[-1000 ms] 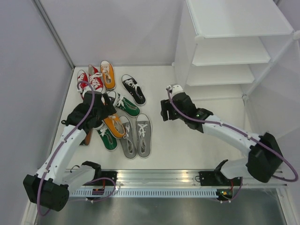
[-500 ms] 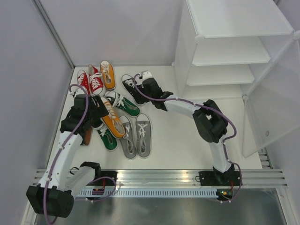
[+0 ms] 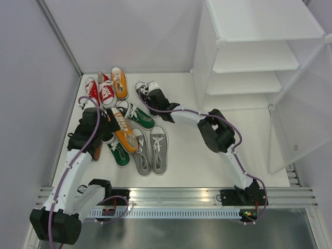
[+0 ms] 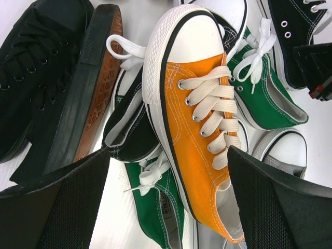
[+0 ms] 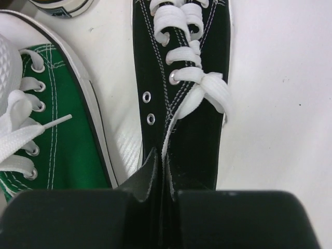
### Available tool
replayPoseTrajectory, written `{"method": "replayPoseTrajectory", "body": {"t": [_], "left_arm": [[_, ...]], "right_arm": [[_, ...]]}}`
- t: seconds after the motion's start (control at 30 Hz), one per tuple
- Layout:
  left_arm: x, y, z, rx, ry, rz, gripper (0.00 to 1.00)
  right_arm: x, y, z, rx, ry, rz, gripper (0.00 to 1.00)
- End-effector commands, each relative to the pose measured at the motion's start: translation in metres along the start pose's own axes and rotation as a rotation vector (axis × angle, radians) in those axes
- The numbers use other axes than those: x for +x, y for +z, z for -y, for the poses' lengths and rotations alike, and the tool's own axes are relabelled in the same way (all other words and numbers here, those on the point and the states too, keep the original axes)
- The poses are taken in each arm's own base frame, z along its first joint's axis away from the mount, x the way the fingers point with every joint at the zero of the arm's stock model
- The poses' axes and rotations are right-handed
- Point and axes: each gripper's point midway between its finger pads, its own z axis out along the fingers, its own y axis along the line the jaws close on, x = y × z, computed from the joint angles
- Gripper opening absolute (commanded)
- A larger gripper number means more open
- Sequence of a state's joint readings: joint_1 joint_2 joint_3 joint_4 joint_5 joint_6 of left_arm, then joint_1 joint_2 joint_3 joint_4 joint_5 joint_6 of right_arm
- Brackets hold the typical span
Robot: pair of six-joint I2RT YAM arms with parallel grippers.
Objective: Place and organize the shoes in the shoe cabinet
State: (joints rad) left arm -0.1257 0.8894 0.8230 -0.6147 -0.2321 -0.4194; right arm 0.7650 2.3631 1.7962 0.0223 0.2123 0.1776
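The shoes lie in a heap at the left of the floor. My right gripper (image 3: 154, 98) is shut, its jaws pinched on the collar edge of a black shoe (image 3: 140, 88) (image 5: 181, 104) that lies flat on the floor. The right gripper (image 5: 161, 166) has a green shoe (image 5: 57, 129) just to its left. My left gripper (image 3: 106, 126) (image 4: 168, 153) hangs open over the pile, and an orange shoe (image 4: 197, 119) (image 3: 124, 136) lies between its spread fingers, untouched. The white shoe cabinet (image 3: 249, 83) stands at the back right with bare shelves.
Red pair (image 3: 101, 89), another orange shoe (image 3: 119, 82), green shoes (image 3: 137, 115), grey pair (image 3: 150, 149). Two all-black shoes (image 4: 46, 88), one showing a brown sole, lie under the left arm. A translucent panel (image 3: 295, 129) stands right of the cabinet. Walls close in on the left and at the back.
My right arm swung left from in front of the cabinet to the black shoe and closed on its collar. The left arm drew back slightly and stayed open.
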Motion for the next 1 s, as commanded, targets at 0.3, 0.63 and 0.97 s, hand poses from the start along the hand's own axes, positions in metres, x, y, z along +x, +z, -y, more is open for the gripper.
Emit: {"method": "replayPoseTrajectory", "body": {"t": [0.3,0.63,0.97], "left_arm": [[-0.014,-0.002,-0.002,-0.004,0.021,0.069,0.97],[-0.015,-0.003,-0.004,-0.01,0.02,0.075,0.97],[-0.014,-0.002,-0.004,-0.013,0.021,0.071,0.97]], "right_arm": [[0.007,-0.108,0.056,0.154,-0.056,-0.028,0.01],[0.136,-0.222,0.092,0.235,0.119,-0.273,0.01],[0.117,-0.289,0.088,0.181,0.173,-0.244,0.57]]}}
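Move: The black shoe is already pinched by its collar in the right hand, the shoe's middle some 5 cm ahead and 3 cm left of that hand, 2 cm lower. The bare floor it is going to lies about 14 cm back and 17 cm right. The green shoe is 6 cm back and 7 cm left, the nearest grey shoe 25 cm back and 2 cm right, the cabinet's front left corner 2 cm back and 24 cm right. From the left hand the black shoe lies roughly 14 cm ahead, 22 cm right and 12 cm lower. The black shoe, still pinched at the collar, is carried by the right hand about equally back and to the right, some 20 cm each way, out of the shoe group, rising barely 2 cm and sinking again. The fingers tip further down and the hand turns about 10 degrees clockwise. Then they open around the heel and let go as the hand backs off slightly and starts to rise. ##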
